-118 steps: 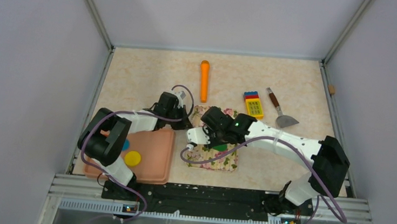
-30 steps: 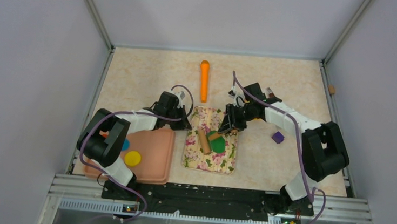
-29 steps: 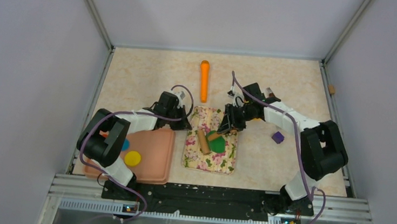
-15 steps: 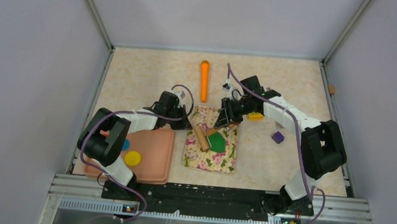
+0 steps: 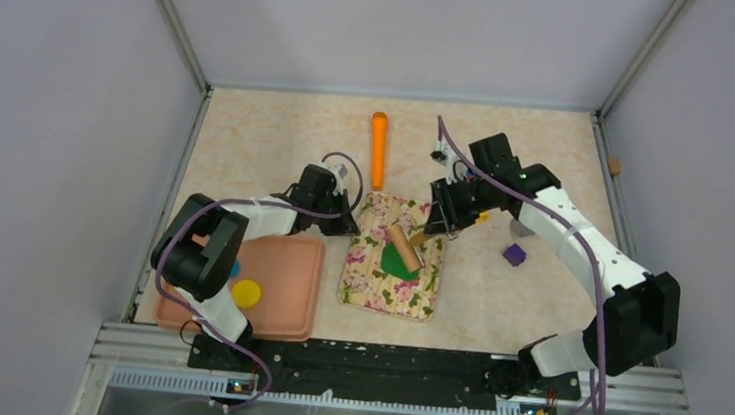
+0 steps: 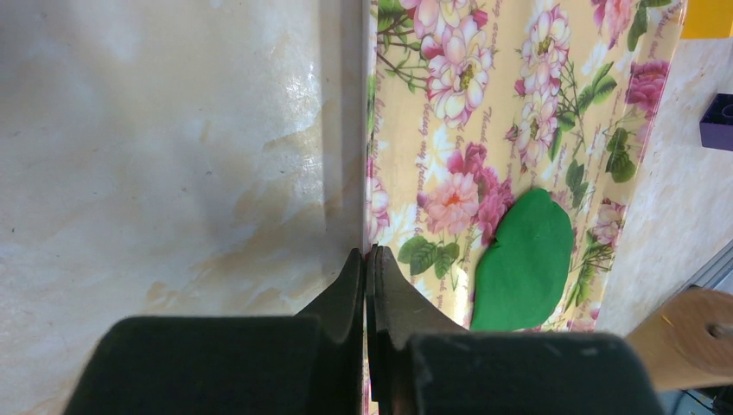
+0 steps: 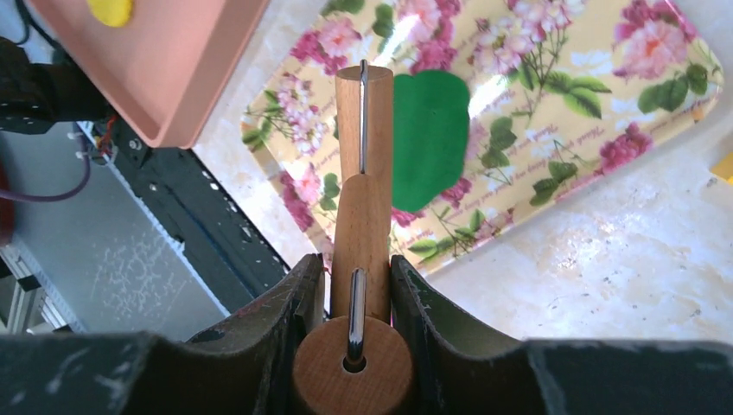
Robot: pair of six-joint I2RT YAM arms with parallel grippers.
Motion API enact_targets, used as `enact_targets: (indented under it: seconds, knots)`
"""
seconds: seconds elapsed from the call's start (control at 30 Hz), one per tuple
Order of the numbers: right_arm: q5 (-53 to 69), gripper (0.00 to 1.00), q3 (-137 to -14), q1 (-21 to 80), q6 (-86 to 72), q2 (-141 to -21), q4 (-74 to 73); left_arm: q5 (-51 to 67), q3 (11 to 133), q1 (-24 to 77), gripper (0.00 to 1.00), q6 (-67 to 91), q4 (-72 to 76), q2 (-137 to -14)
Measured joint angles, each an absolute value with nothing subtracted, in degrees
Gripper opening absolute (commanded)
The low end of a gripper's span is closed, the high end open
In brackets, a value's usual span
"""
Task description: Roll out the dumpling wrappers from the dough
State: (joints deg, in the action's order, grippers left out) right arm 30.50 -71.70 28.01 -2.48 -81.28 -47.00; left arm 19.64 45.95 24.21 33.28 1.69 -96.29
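The dough, a flattened dark green oval, lies on the floral mat. My right gripper is shut on the handle of a wooden roller, whose far end reaches over the dough's far edge. In the right wrist view the roller runs forward from between the fingers, alongside the dough. My left gripper is shut on the mat's left edge, with the dough to its right. Two dumpling wrappers, a yellow one and a blue one, lie on the pink tray.
An orange stick lies at the back of the table. A purple block and a yellow block sit right of the mat, near the right arm. The pink tray's corner is close to the mat's left side.
The right arm has swung outward to the right and carried the roller from the dough's left side towards the dough's far end. The left gripper still holds the mat's edge.
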Motion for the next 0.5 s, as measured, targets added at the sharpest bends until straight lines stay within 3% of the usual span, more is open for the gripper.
enact_targets:
  seconds: [0.5]
  knots:
    - [25.9,0.00,-68.9,25.5,-6.3,-91.0,-44.4,19.5,45.9,24.3,0.00,33.0,1.7,-96.1]
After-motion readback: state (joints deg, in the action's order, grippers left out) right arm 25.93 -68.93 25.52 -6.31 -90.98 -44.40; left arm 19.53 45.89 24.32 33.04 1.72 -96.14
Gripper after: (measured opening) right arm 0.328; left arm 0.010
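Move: The green dough the roller is being brought back to lies about 6 cm to the left of the right hand, 1 cm ahead and some 16 cm below it. From that hand the yellow toy block is roughly 14 cm ahead and 7 cm right, the purple block about 4 cm ahead and 17 cm right. For the left hand, shut at the flowered tray's left edge, the dough is some 10 cm right and 5 cm back. Wooden roller meets green dough: the right hand, still gripping the handle, lowers it about 7 cm onto the dough's right part, easing some 2 cm forward and a little right, the descent slowing at the end while the wrist tips and turns clockwise, each by under 10 degrees. The left hand stays put with closed tips against the tray's left edge. ##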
